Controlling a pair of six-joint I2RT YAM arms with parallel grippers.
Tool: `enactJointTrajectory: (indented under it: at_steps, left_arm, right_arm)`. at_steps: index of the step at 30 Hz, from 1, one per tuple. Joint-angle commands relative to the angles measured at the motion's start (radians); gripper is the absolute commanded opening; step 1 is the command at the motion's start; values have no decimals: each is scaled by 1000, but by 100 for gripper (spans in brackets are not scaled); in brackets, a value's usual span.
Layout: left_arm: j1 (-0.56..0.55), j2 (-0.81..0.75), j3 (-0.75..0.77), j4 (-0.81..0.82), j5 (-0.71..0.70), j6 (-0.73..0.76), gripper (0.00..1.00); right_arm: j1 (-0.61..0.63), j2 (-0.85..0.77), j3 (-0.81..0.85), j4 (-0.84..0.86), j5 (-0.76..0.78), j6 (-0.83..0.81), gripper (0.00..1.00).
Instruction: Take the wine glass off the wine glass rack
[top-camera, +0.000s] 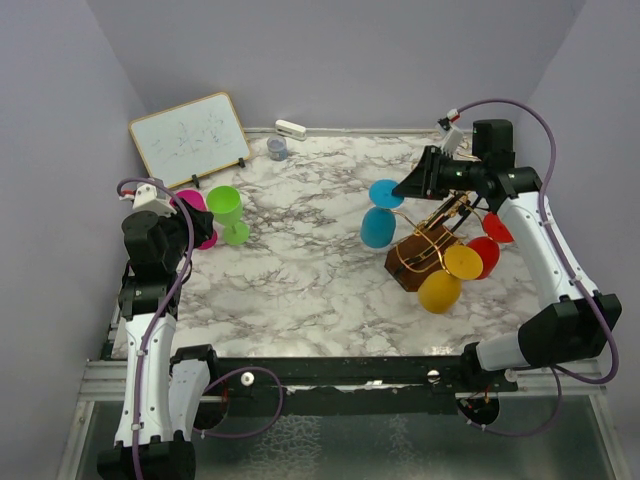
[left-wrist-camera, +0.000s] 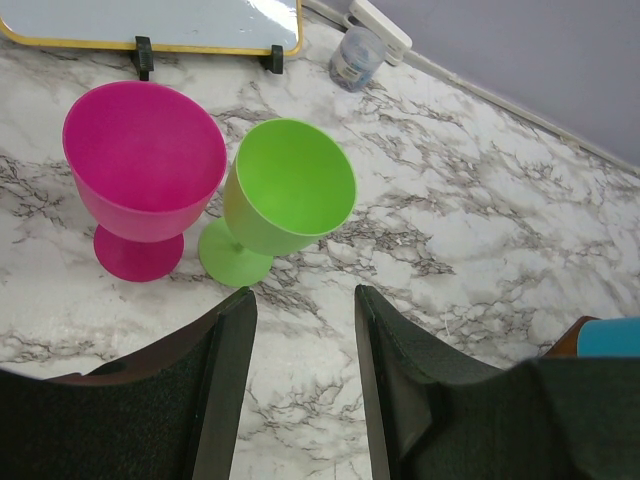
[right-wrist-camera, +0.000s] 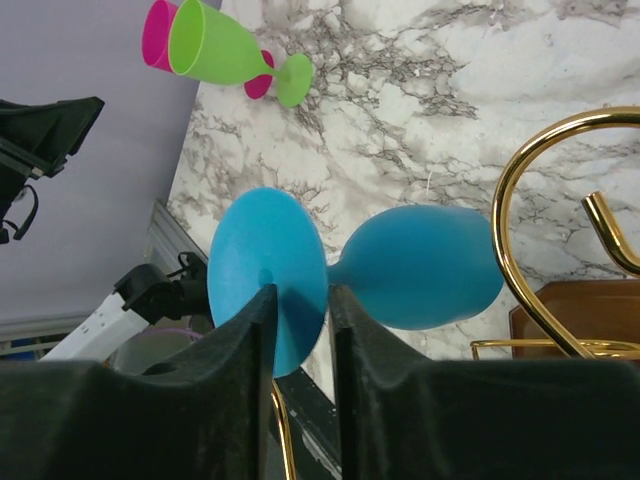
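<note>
A blue wine glass (right-wrist-camera: 420, 265) hangs sideways from a gold wire arm (right-wrist-camera: 510, 200) of the wine glass rack (top-camera: 425, 258), at its left side. My right gripper (right-wrist-camera: 302, 300) reaches in from the back right, and its fingers stand narrowly either side of the glass's round foot (top-camera: 386, 193). The foot slants across the gap and the jaws are still a little apart, and this gripper is closing. My left gripper (left-wrist-camera: 305, 300) hovers open over bare marble, just short of a pink glass (left-wrist-camera: 145, 160) and a green glass (left-wrist-camera: 290, 185) that stand upright.
A yellow glass (top-camera: 440, 290) and a red glass (top-camera: 487, 255) hang on the rack's near and right sides. A whiteboard (top-camera: 190, 138) leans at the back left. A small jar (top-camera: 277, 148) and a white object (top-camera: 291, 128) sit by the back wall.
</note>
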Motion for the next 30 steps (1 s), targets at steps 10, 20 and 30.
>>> enactJointTrajectory:
  at_steps: [10, 20, 30]
  left_arm:
    - [-3, -6, -2, 22, 12, -2, 47]
    - [-3, -4, -3, 22, 13, -3, 47]
    - [-2, -4, -3, 23, 19, -5, 48]
  right_arm:
    - [7, -37, -19, 97, -33, 54, 8]
    - [7, -70, -65, 251, -102, 196, 1]
    - [7, -70, -131, 409, -173, 318, 1]
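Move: The right fingers, partly closed, already straddle the near rim of the blue wine glass's foot. The upside-down glass's middle lies about 3 cm left, 1 cm back and 8 cm below the hand. The yellow wine glass hangs some 14 cm back and 13 cm right, the red one 7 cm back and 21 cm right, both about as low; the rack's wooden base is 4 cm back, 9 cm right and 20 cm down. From the left hand the blue glass is roughly 37 cm right, 2 cm ahead and 5 cm lower. Shut the right fingers the rest of the way so that they pinch the blue wine glass's foot by its rim, and as they close raise the hand about 3 cm. While lifting, ease it some 2 cm left and roll it about 10 degrees, its left side rising, keeping the pinch. ##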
